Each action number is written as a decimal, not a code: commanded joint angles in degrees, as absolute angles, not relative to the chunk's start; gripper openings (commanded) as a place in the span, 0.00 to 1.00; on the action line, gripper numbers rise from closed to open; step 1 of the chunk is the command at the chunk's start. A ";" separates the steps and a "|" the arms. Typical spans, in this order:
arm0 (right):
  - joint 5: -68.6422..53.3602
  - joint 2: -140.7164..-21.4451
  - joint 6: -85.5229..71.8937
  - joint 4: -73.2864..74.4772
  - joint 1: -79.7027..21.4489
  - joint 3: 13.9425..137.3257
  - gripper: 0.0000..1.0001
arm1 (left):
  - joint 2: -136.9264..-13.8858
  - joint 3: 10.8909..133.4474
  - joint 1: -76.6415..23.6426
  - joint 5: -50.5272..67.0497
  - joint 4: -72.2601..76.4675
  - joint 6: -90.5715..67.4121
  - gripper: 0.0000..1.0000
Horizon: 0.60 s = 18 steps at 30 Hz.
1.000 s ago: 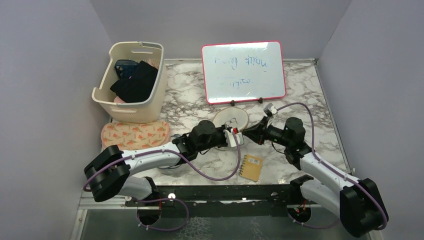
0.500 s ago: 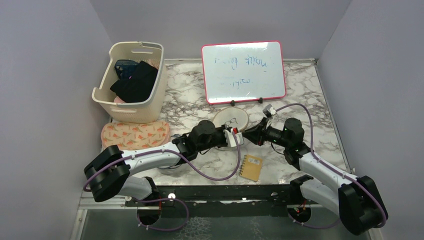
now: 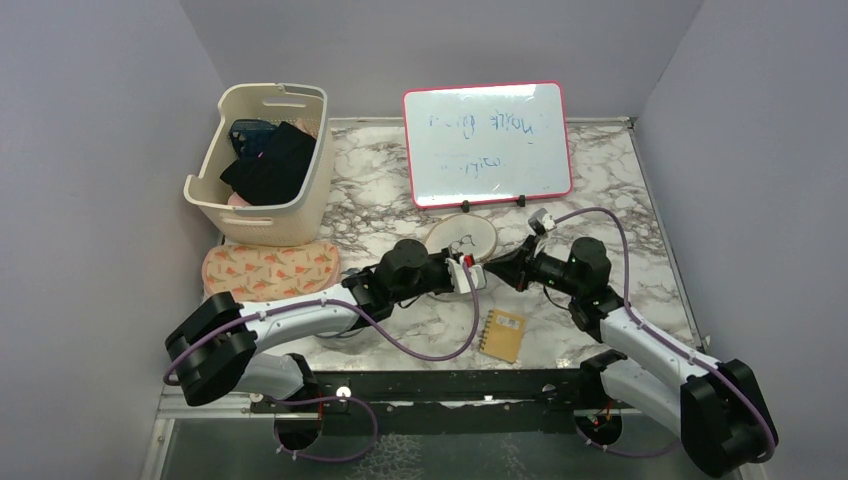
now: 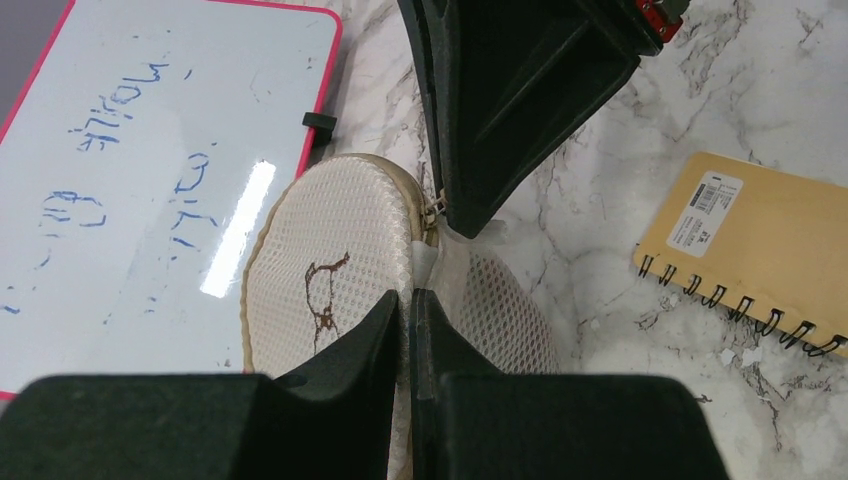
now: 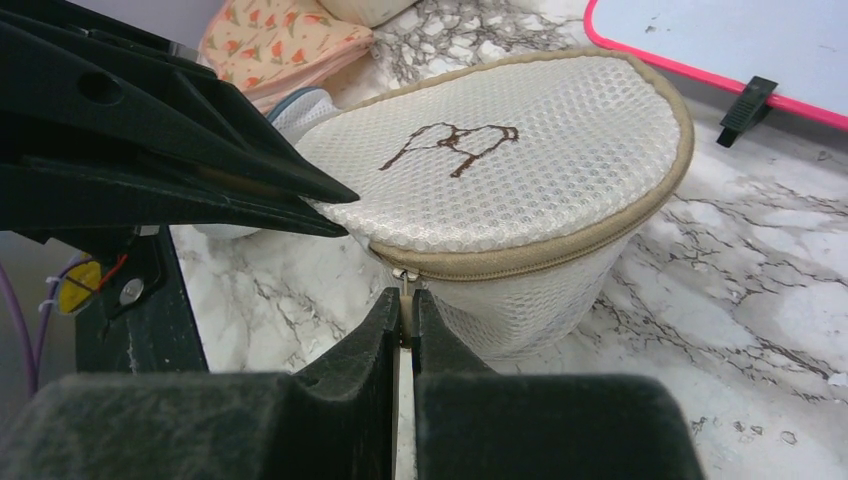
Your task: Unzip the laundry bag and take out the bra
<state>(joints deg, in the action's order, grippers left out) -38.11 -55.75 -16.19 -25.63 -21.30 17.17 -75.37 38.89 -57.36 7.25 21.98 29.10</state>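
The laundry bag (image 3: 462,238) stands mid-table, a round drum with white mesh sides (image 5: 545,290) and a tan-rimmed top bearing a dark bra icon (image 5: 452,140). Its tan zipper (image 5: 520,262) runs closed along the rim. My left gripper (image 4: 408,300) is shut on the bag's rim seam at the near side (image 4: 330,270). From the right, my right gripper (image 5: 405,305) is shut on the small zipper pull (image 5: 404,288) hanging below the rim. The two grippers' tips nearly meet at the bag's front (image 3: 482,272). The bra is hidden.
A pink-framed whiteboard (image 3: 487,143) leans behind the bag. A cream basket (image 3: 262,165) of dark clothes sits far left, with a floral pouch (image 3: 270,270) in front of it. A tan spiral notebook (image 3: 502,334) lies near the front edge.
The right gripper's jaws have closed on the zipper pull. Both arms have shifted only slightly; the bag stays where it was.
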 commanded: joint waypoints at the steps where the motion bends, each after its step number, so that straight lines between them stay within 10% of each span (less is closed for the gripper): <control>1: -31.08 -53.04 -15.08 -22.26 -21.17 17.08 0.01 | -73.00 40.08 -56.94 8.78 22.84 30.09 0.00; 18: -15.23 -60.75 -13.47 -13.14 -21.18 26.27 0.01 | -70.78 39.51 -56.95 8.95 21.08 31.76 0.00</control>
<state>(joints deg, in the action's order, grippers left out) -21.37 -59.27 -14.66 -16.16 -21.30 23.77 -73.06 38.89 -57.06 7.29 21.23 30.94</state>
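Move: The right fingers already grip the zipper pull; the laundry bag's far right rim, where they take it, lies about 8 cm ahead of them and 1 cm right. The bag's middle is some 5 cm ahead and 5 left, the whiteboard about 29 straight ahead, and the notebook 17 back and 4 right, 12 lower. From the left fingers, already pinching the near rim, the zipper pull is 5 cm right, level fore and aft, and the bag's middle 5 ahead, 1 right. Keeping its pinch on the zipper pull, the right hand drags it along the bag's rim, away from the left fingers: first right and forward together, then mostly forward, about 5 cm forward and 3 right in all, sinking a little, while the wrist swings some 15 degrees clockwise. The left hand keeps the near rim pinched and lifts it about 1.5 cm. ##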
